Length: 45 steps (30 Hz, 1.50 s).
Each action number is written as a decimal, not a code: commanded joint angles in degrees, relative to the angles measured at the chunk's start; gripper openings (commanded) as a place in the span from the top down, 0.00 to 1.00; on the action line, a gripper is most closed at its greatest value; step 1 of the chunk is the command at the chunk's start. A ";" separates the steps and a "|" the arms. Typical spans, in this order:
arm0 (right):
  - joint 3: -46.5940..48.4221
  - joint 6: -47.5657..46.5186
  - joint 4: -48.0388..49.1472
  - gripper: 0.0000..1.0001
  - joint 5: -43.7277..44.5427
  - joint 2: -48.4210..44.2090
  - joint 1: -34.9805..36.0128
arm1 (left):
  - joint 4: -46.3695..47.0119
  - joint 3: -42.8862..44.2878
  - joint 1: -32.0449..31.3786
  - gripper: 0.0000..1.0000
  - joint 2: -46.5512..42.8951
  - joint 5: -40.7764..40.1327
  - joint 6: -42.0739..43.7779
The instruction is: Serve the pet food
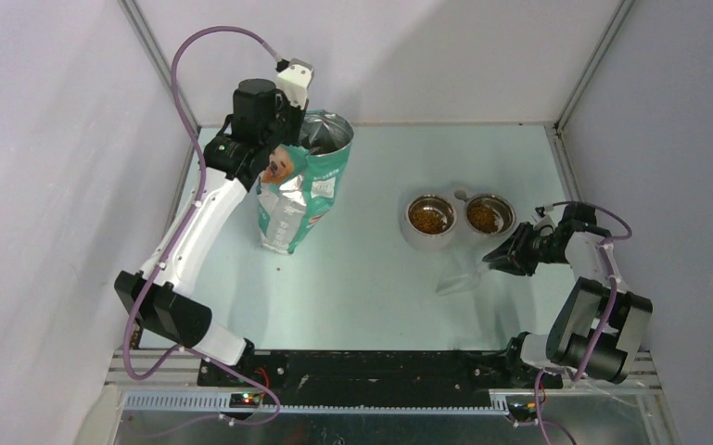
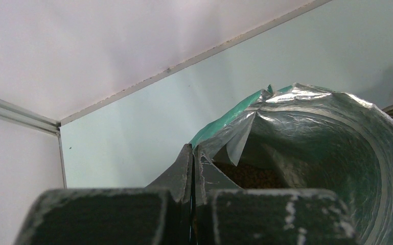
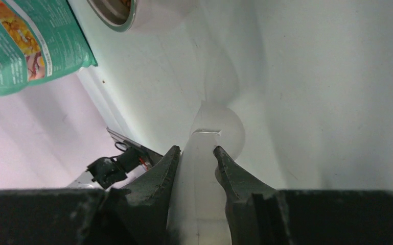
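Note:
Brown pet food [image 1: 430, 217] lies in both steel bowls of a double feeder [image 1: 406, 230], and more pet food [image 2: 255, 178] shows deep inside the open teal bag [image 1: 301, 185]. My left gripper [image 1: 289, 132] is shut on the bag's rim [image 2: 220, 125], its jaws [image 2: 193, 149] pressed together on the foil edge. The bag stands upright with its mouth open. My right gripper [image 1: 499, 255] is shut on the handle of a clear plastic scoop [image 1: 459, 273], which it holds low in front of the bowls. In the right wrist view the scoop [image 3: 217, 122] looks empty, beyond the gripper [image 3: 197, 150].
White walls close in the table at the back and both sides. The bag [image 3: 25, 41] and one bowl [image 3: 115, 10] show at the top left of the right wrist view. A black rail [image 1: 371, 366] with the arm bases runs along the near edge.

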 commanded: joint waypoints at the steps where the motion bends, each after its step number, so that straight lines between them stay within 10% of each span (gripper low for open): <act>1: -0.02 1.97 3.05 0.98 2.51 1.94 -0.86 | 2.77 0.81 0.32 1.00 -1.60 0.33 -0.14; 31: 8.39 -0.83 -4.42 0.24 21.27 1.89 -7.28 | 1.75 5.51 0.75 1.00 3.42 3.12 -3.25; 45: 27.76 -5.03 -4.22 0.22 26.63 1.96 7.31 | 1.00 5.51 0.77 1.00 3.08 2.00 -4.57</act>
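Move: The right hand still holds the clear scoop; the bare table spot for it lies about 2 cm to the right, 1 cm ahead and 8 cm below. The right bowl is some 13 cm ahead and 1 cm right, the left bowl 13 cm ahead and 13 cm left, both about 6 cm lower. From the left hand, the spot lies about 19 cm back, 45 cm right and 34 cm down. Right hand swings the scoop some 6 cm right and down, opens to release, then rises about 7 cm, forward. ##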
